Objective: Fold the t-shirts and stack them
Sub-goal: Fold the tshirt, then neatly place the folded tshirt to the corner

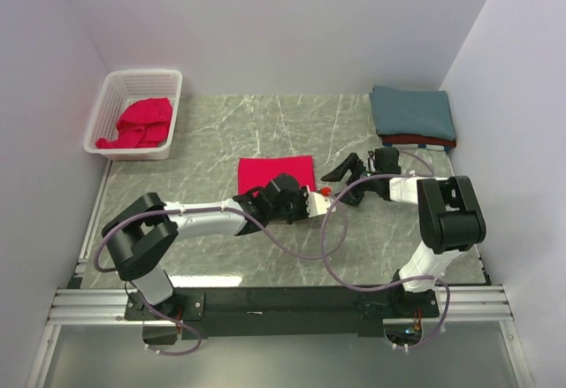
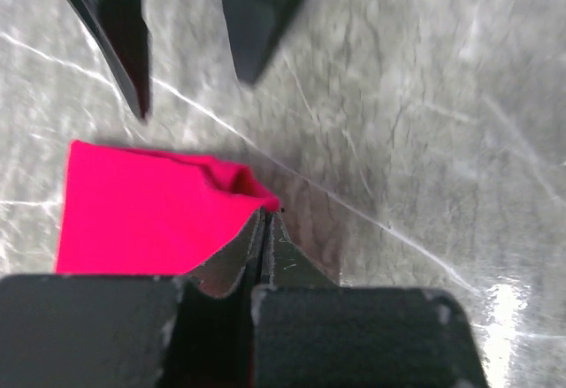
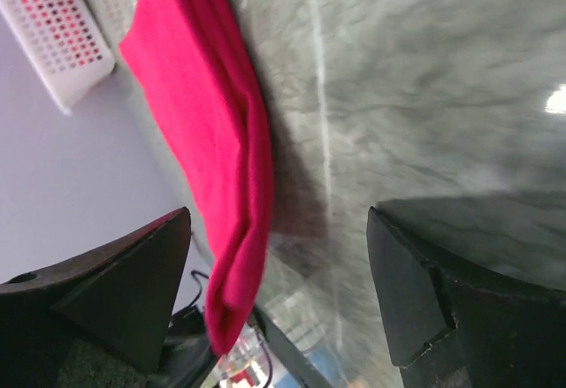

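A bright red t-shirt [image 1: 275,174] lies folded into a rectangle at the table's middle. My left gripper [image 1: 318,195] is at its near right corner, and in the left wrist view the jaws [image 2: 268,216] are shut on that raised corner of the red cloth [image 2: 141,220]. My right gripper [image 1: 343,185] hovers open just right of the same corner. In its own view its fingertips [image 3: 141,282] straddle the shirt's [image 3: 212,140] edge and bare table. A teal-blue t-shirt [image 1: 412,111] lies folded on a darker red one [image 1: 424,140] at the back right.
A white lattice basket [image 1: 110,96] at the back left holds crumpled red t-shirts [image 1: 141,123]. Grey walls close in the marble table on three sides. The two grippers are close together, and the right one's fingers [image 2: 124,26] show in the left wrist view.
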Motion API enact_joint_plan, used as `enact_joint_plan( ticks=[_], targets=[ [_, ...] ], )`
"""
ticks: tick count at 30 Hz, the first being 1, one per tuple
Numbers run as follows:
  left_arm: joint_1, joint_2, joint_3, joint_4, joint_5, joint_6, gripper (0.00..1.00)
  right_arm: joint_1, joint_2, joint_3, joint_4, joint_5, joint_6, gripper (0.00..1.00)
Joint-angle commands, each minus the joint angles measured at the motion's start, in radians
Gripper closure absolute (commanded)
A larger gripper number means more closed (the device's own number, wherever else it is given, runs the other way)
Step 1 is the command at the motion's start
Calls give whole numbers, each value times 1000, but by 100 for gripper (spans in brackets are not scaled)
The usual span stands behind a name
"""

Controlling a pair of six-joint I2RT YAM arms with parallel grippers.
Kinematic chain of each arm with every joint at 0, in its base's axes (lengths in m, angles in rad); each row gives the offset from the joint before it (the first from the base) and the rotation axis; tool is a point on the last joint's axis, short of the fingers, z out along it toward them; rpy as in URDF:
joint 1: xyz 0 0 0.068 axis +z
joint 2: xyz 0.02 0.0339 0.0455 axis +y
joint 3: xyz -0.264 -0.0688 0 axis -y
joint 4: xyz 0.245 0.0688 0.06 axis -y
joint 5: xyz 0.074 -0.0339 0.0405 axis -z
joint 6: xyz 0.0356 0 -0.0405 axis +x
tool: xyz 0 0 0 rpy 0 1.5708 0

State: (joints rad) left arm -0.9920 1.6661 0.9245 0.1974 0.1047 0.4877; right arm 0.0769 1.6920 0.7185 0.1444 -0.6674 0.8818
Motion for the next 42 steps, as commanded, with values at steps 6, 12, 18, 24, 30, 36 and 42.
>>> enact_joint_plan(
  ticks=[6, 12, 18, 24, 30, 36, 42],
  targets=[
    [1, -52, 40, -20, 73, -46, 99, 87, 44, -37, 205, 8, 178, 13],
    [7, -40, 57, -9, 70, -66, 99, 168, 74, -33, 251, 92, 264, 33],
    [21, -40, 89, -36, 84, -84, 99, 201, 72, -37, 196, 245, 293, 62],
    [24, -40, 99, -44, 99, -100, 99, 210, 132, 19, 185, 298, 318, 57],
    [30, -35, 93, -58, 110, -97, 99, 215, 201, 58, 201, 308, 335, 57],
    [12, -19, 34, -29, 102, -29, 51, 218, 201, 56, 190, 311, 330, 57],
    [6, 53, 28, 11, 46, 3, 51, 218, 198, 55, 170, 311, 325, 57]
  ],
)
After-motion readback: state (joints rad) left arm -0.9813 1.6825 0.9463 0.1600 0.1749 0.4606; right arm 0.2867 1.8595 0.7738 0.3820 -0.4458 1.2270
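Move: The red t-shirt's right edge is the right hand's goal: about 7 cm to its left, 3 cm farther out and 2 cm lower. The shirt's raised near corner is some 9 cm left, 5 cm back and 4 cm above that hand; the folded stack is roughly 18 cm ahead and 18 cm right. The left hand already pinches the corner, with the shirt's middle around 4 cm ahead, 9 cm left and 8 cm below. Leftward, the right hand slides about 6 cm to the t-shirt's right edge and sinks 2 cm, its open fingers closing to about half around the edge, one above and one beneath, then shifts 3 cm forward, turning slightly clockwise, and stays. Meanwhile the left hand lifts its pinched corner nearly 3 cm, holds, then sinks again as its fingers open halfway and let go. ##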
